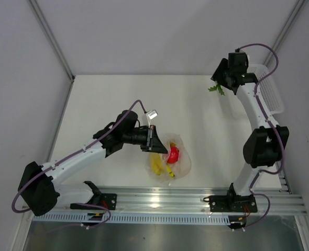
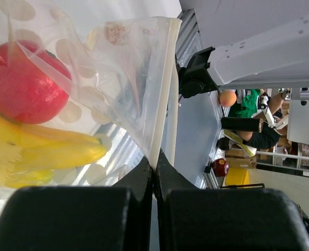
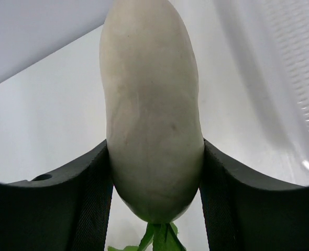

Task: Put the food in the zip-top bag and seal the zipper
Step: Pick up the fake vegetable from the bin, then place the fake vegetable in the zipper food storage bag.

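The clear zip-top bag [image 1: 178, 163] lies near the table's front middle, with the round red fruit [image 1: 173, 153] and the yellow banana bunch [image 1: 158, 164] inside it. My left gripper [image 1: 153, 140] is shut on the bag's edge. In the left wrist view the fingertips [image 2: 144, 175] pinch the whitish zipper strip [image 2: 162, 94], with the red fruit [image 2: 21, 83] and banana [image 2: 44, 151] behind the plastic. My right gripper [image 1: 221, 82] is at the far right, shut on the white radish [image 3: 152, 115]. The radish's green leaves [image 1: 216, 89] hang below it.
A white mesh basket [image 1: 269, 89] stands at the far right edge, just beside the right gripper, and its wall [image 3: 296, 78] shows in the right wrist view. An aluminium rail [image 1: 186, 201] runs along the near edge with both arm bases on it.
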{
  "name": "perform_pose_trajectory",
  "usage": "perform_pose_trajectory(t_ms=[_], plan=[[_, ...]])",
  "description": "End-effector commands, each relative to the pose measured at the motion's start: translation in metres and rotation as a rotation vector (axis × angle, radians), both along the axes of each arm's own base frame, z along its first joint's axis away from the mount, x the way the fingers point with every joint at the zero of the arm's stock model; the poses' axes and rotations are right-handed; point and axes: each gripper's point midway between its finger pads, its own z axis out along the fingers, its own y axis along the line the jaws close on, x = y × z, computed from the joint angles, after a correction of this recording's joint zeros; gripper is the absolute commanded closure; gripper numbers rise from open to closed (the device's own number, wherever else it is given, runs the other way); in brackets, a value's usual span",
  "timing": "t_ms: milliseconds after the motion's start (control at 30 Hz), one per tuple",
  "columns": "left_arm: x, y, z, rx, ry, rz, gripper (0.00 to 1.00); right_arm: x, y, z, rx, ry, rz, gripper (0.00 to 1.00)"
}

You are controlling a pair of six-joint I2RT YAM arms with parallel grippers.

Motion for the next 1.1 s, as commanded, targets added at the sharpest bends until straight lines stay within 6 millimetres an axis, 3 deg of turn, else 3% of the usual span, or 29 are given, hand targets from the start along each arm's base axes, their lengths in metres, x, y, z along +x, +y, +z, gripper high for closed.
perform_pose_trajectory(t_ms=[0,33,67,100,133,167,200,267,300,367,533,733,833,933,1067], plan=[[0.000,0.008,0.005,-0.004,-0.039,0.022,0.99,-0.045,0.030,0.062,0.003,-0.101,0.094,1.00],[-0.001,0.009,0.003,-0.003,-0.038,0.026,0.99,-0.056,0.035,0.067,0.016,-0.105,0.114,1.00],[-0.002,0.010,0.002,-0.004,-0.034,0.028,0.99,-0.071,0.041,0.055,0.023,-0.077,0.141,1.00],[-0.003,0.011,0.003,-0.015,-0.043,0.029,0.99,-0.084,0.054,0.058,0.040,-0.083,0.187,1.00],[-0.006,0.013,-0.002,-0.011,-0.029,0.031,0.99,-0.103,0.058,0.075,0.043,-0.120,0.209,1.00],[-0.005,0.013,-0.001,-0.016,-0.035,0.040,1.00,-0.119,0.062,0.061,0.034,-0.076,0.240,1.00],[-0.009,0.016,-0.009,-0.008,-0.018,0.047,0.99,-0.140,0.076,0.072,0.063,-0.093,0.314,1.00],[-0.009,0.017,-0.009,-0.017,-0.021,0.060,0.99,-0.166,0.085,0.058,0.066,-0.048,0.377,1.00],[-0.011,0.019,-0.012,-0.019,-0.017,0.067,0.99,-0.189,0.094,0.066,0.085,-0.060,0.435,1.00],[-0.010,0.022,-0.015,-0.008,-0.024,0.083,1.00,-0.212,0.101,0.051,0.103,-0.033,0.482,1.00],[-0.012,0.032,-0.009,0.072,-0.065,0.061,0.99,-0.276,0.130,0.055,0.193,-0.042,0.676,1.00],[-0.019,0.035,0.003,0.120,-0.095,-0.032,0.99,-0.333,0.153,0.043,0.231,0.025,0.859,1.00],[-0.019,0.038,-0.002,0.149,-0.095,-0.031,0.99,-0.351,0.156,0.040,0.234,0.044,0.895,1.00],[-0.017,0.039,-0.004,0.142,-0.107,-0.012,0.99,-0.372,0.155,0.047,0.252,0.042,0.927,1.00],[-0.014,0.035,-0.005,0.136,-0.101,-0.008,0.99,-0.404,0.169,0.063,0.359,0.057,1.056,1.00]])
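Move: The right hand already holds the white fake vegetable. The zip-top bag it is bound for lies about 32 cm back and 27 cm to its left, some 14 cm lower; inside, the red fruit is roughly 29 cm back, 25 left, and the bananas 33 back, 31 left. The emptied bin is some 10 cm ahead and 27 to its right. From the left hand, pinching the rim, the bag's middle is about 4 cm ahead, 4 right and 12 below. The right hand sweeps the fake vegetable back towards the robot, some 37 cm, and about 16 cm left, away from the bin towards the right side of the zip-top bag, rising about 7 cm early and then giving back some 3 cm, while the wrist swings counter-clockwise by about 50 degrees and the fingers keep their grip. The left hand keeps the bag's rim pinched in shut fingers and draws it a few centimetres left and slightly back, dipping about 3 cm before rising most of the way again with a small tilt. ##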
